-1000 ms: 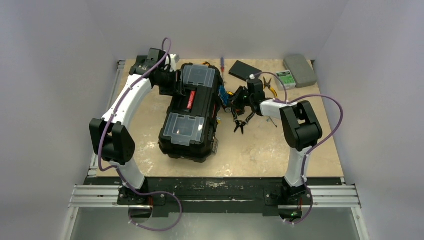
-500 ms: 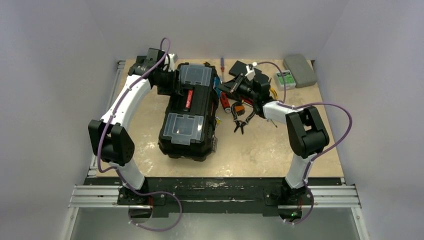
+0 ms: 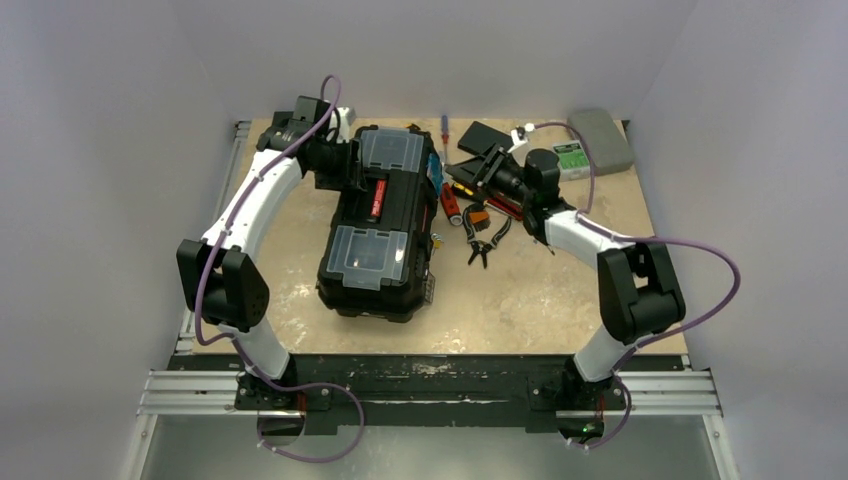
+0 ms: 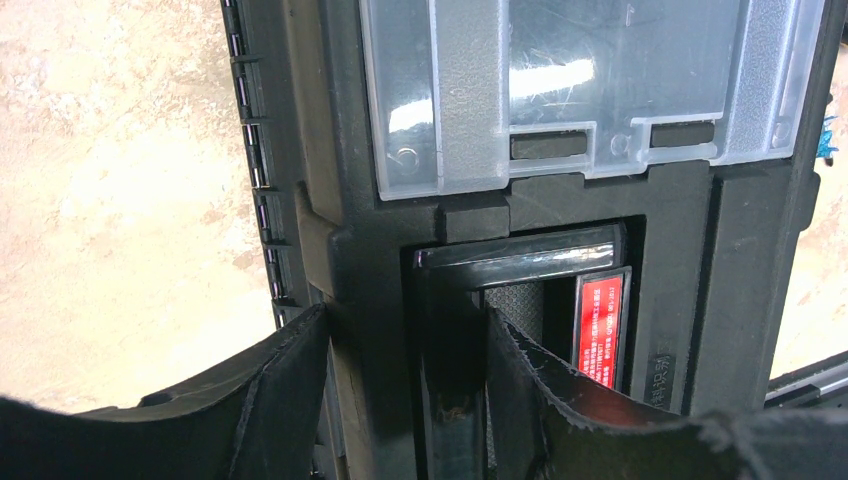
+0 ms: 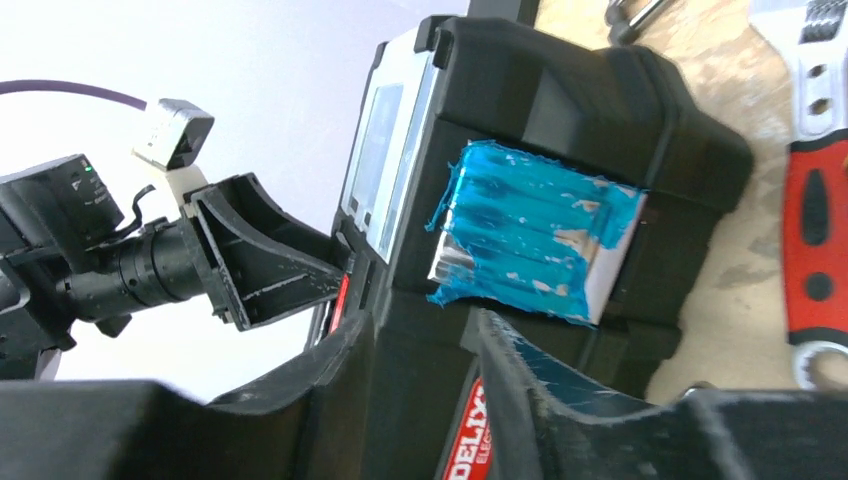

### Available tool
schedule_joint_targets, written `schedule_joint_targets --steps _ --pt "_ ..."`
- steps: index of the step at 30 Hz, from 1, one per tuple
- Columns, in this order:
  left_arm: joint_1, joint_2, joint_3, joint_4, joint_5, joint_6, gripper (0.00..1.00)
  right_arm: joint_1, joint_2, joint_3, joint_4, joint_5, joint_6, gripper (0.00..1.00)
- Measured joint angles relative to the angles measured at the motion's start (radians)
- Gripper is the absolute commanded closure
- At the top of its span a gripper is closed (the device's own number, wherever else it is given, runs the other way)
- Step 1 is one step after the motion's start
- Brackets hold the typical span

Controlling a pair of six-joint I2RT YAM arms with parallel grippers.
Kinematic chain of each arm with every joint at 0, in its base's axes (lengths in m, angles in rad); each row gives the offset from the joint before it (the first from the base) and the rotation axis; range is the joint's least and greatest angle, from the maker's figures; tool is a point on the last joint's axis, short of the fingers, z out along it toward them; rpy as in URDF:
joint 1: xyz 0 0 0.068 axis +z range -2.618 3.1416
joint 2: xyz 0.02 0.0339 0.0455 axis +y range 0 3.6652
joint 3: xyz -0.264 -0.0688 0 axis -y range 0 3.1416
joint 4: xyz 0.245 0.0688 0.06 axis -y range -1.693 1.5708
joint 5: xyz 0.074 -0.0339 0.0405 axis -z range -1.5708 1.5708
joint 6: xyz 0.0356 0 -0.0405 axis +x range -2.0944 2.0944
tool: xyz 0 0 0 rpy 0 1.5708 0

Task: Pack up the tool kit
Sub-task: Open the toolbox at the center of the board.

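Note:
The tool kit (image 3: 385,225), a black toolbox with two clear-lidded compartments and a red-marked handle, lies closed mid-table. My left gripper (image 3: 352,172) is at its left side. In the left wrist view its fingers (image 4: 290,390) straddle the lid's edge and the glossy handle bar (image 4: 450,330), shut on them. My right gripper (image 3: 470,170) hovers just right of the toolbox, open, pointing at its side wall (image 5: 560,110) with a blue tape patch (image 5: 530,240). Nothing is between its fingers (image 5: 520,380). Red-handled tools (image 3: 452,205) and black pliers (image 3: 485,245) lie loose beside the box.
A flat black box (image 3: 485,135), a screwdriver (image 3: 444,128), a green-and-white packet (image 3: 572,158) and a grey rounded case (image 3: 600,138) sit along the back edge. A red-handled wrench (image 5: 815,240) lies right of the toolbox. White walls enclose the table.
My right gripper rose from the loose tools toward the back beside the toolbox and went from shut to open. The left arm and toolbox stayed put.

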Motion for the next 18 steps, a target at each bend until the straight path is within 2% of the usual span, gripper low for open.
schedule_joint_targets --steps 1,4,5,11,18 --pt "0.0 0.0 0.0 0.0 0.0 0.0 0.67 -0.01 -0.023 -0.024 0.006 0.003 0.002 0.5" --pt "0.0 0.0 0.0 0.0 0.0 0.0 0.67 -0.038 -0.061 -0.08 0.041 0.013 0.013 0.22" --pt "0.0 0.0 0.0 0.0 0.0 0.0 0.67 -0.046 -0.063 -0.095 0.055 0.014 0.023 0.19" --pt "0.0 0.0 0.0 0.0 0.0 0.0 0.67 -0.067 -0.005 -0.116 0.1 0.011 0.052 0.15" --pt "0.0 -0.001 -0.001 0.0 0.0 0.0 0.67 -0.038 0.05 -0.015 -0.062 0.037 0.031 0.13"
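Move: The toolbox's front latch, at the red label, lies about 7 cm back from my right hand, 5 cm to its left and some 9 cm below. The blue label on the same front face is roughly 1 cm ahead, 5 cm left and 8 cm down; the red wrench handle lies on the board some 4 cm back and 21 cm below. From my left hand the latch is about 5 cm back, 13 cm right and 6 cm lower. I swing my right hand right, about 3 cm away from the toolbox's front, spreading its part-open fingers wide, then lower it some 4 cm beside that face, easing slightly forward and back left as the fingertips tip down under 10 degrees. My left hand stays still, keeping its grip on the toolbox's handle side. ##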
